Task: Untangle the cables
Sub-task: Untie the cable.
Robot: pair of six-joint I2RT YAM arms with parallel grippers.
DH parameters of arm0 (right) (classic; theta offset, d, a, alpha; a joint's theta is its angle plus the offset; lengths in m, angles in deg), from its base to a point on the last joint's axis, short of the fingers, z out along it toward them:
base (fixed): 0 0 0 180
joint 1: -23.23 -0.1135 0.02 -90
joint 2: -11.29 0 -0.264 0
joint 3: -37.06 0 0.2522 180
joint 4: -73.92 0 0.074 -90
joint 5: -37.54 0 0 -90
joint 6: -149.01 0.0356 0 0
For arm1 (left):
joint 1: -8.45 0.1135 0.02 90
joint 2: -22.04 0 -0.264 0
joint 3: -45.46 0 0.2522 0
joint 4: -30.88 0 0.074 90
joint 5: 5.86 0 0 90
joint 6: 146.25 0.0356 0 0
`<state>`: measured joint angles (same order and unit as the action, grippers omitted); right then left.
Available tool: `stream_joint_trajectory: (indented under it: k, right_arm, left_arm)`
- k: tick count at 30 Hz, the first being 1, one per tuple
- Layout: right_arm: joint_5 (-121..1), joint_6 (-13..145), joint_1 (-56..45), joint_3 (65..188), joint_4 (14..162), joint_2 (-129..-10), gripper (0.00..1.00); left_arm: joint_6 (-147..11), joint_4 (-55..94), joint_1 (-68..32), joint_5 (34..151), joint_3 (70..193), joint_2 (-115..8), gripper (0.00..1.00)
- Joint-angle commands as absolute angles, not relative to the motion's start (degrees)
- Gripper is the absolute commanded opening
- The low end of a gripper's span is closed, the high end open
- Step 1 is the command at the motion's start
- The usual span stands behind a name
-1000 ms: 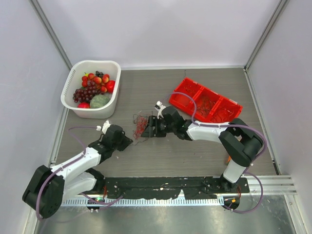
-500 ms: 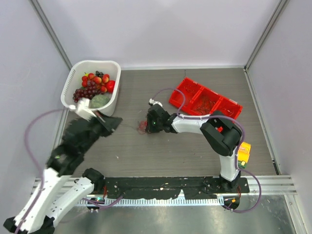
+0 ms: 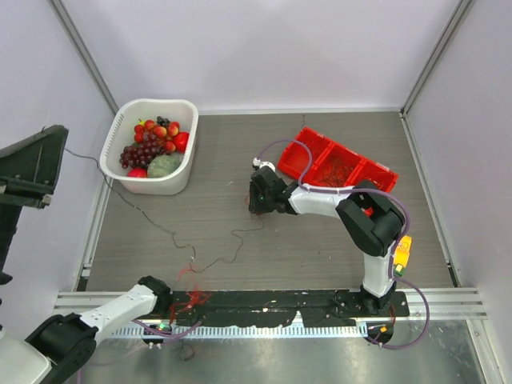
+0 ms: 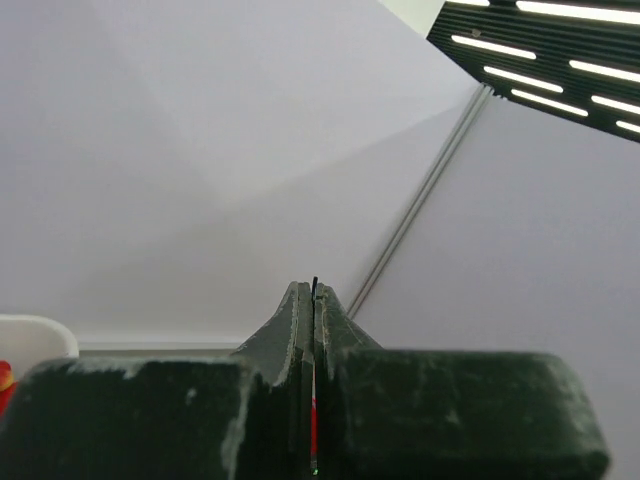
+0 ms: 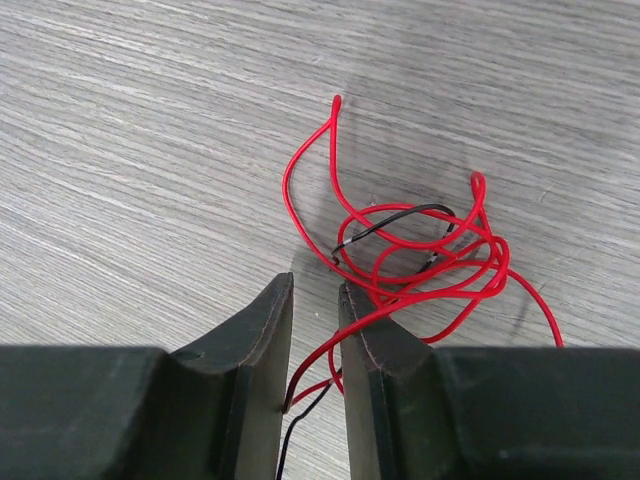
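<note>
The cables show in the right wrist view as a loose knot of thin red wires (image 5: 420, 255) with a short dark strand, lying on the wood-grain table. My right gripper (image 5: 313, 285) sits low over them with its jaws a little apart. A red and a dark wire run loosely through the gap. From above, that gripper (image 3: 256, 202) hides the knot. My left gripper (image 3: 58, 144) is raised high at the far left, shut on a thin wire (image 4: 314, 400). A long dark strand (image 3: 160, 228) trails from it across the table. Red wire (image 3: 195, 299) lies at the front rail.
A white basket (image 3: 186, 160) of fruit stands at the back left, close to the trailing strand. A red divided bin (image 3: 376, 166) holding more wire sits at the back right. A black rail (image 3: 280, 304) runs along the near edge, and walls close in three sides.
My left arm has swung up and far to the left, drawing a long dark strand out of the tangle. The right gripper shifted slightly right and back; its jaws narrowed.
</note>
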<state>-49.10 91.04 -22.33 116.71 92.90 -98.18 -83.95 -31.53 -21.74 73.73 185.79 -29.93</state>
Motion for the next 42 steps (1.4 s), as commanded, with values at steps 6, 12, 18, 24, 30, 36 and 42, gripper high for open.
stream_joint_trajectory:
  k: [6, 12, 18, 24, 30, 36, 42]
  right_arm:
    - [-48.9, 87.1, -21.8, 116.3, 95.9, -92.9, 0.45]
    - [-49.6, 83.0, -21.8, 116.7, 101.1, -85.1, 0.61]
    - [-59.1, 81.9, -21.5, 113.2, 98.5, -71.5, 0.68]
    - [-59.0, 78.5, -29.8, 108.3, 96.6, -67.4, 0.68]
    - [-40.7, 92.6, -46.3, 93.5, 73.0, -64.8, 0.68]
    - [-28.1, 95.0, -55.2, 89.8, 56.8, -69.5, 0.68]
    - [-30.7, 99.6, -56.3, 94.1, 50.3, -80.5, 0.69]
  left_arm:
    - [-82.3, -31.9, -21.4, 74.8, 179.9, -34.6, 0.0]
    - [-83.1, -29.6, -21.4, 76.4, 174.1, -36.8, 0.0]
    - [-81.8, -29.0, -21.4, 74.0, 171.3, -41.3, 0.0]
    - [-82.7, -27.6, -21.3, 73.6, 172.6, -43.6, 0.0]
    - [-85.8, -25.3, -21.3, 70.4, 174.5, -42.7, 0.0]
    - [-87.2, -26.6, -21.4, 73.0, 178.9, -44.1, 0.0]
    - [-88.9, -25.8, -21.4, 74.2, 181.1, -43.8, 0.0]
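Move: The larger red tangle at the table's near edge lies from the right hand about 28 cm back and 18 cm to the left, almost at its height; from the raised left hand, which already holds the black cable, it is some 6 cm back, 6 cm right and 62 cm down. Small red loops lie right at the right fingertips, about 2 cm ahead. The red tray's middle is some 9 cm ahead and 24 cm right of the right hand. Open the right fingers wider around the red loops, lift clear by about 17 cm, then swing back some 15 cm and left while sinking towards the larger red tangle, finishing leftward above it with fingers open. Keep the left gripper shut on the black cable; bring it forward about 16 cm, down and to the right, tipping it downward, then ease up and slightly back. ##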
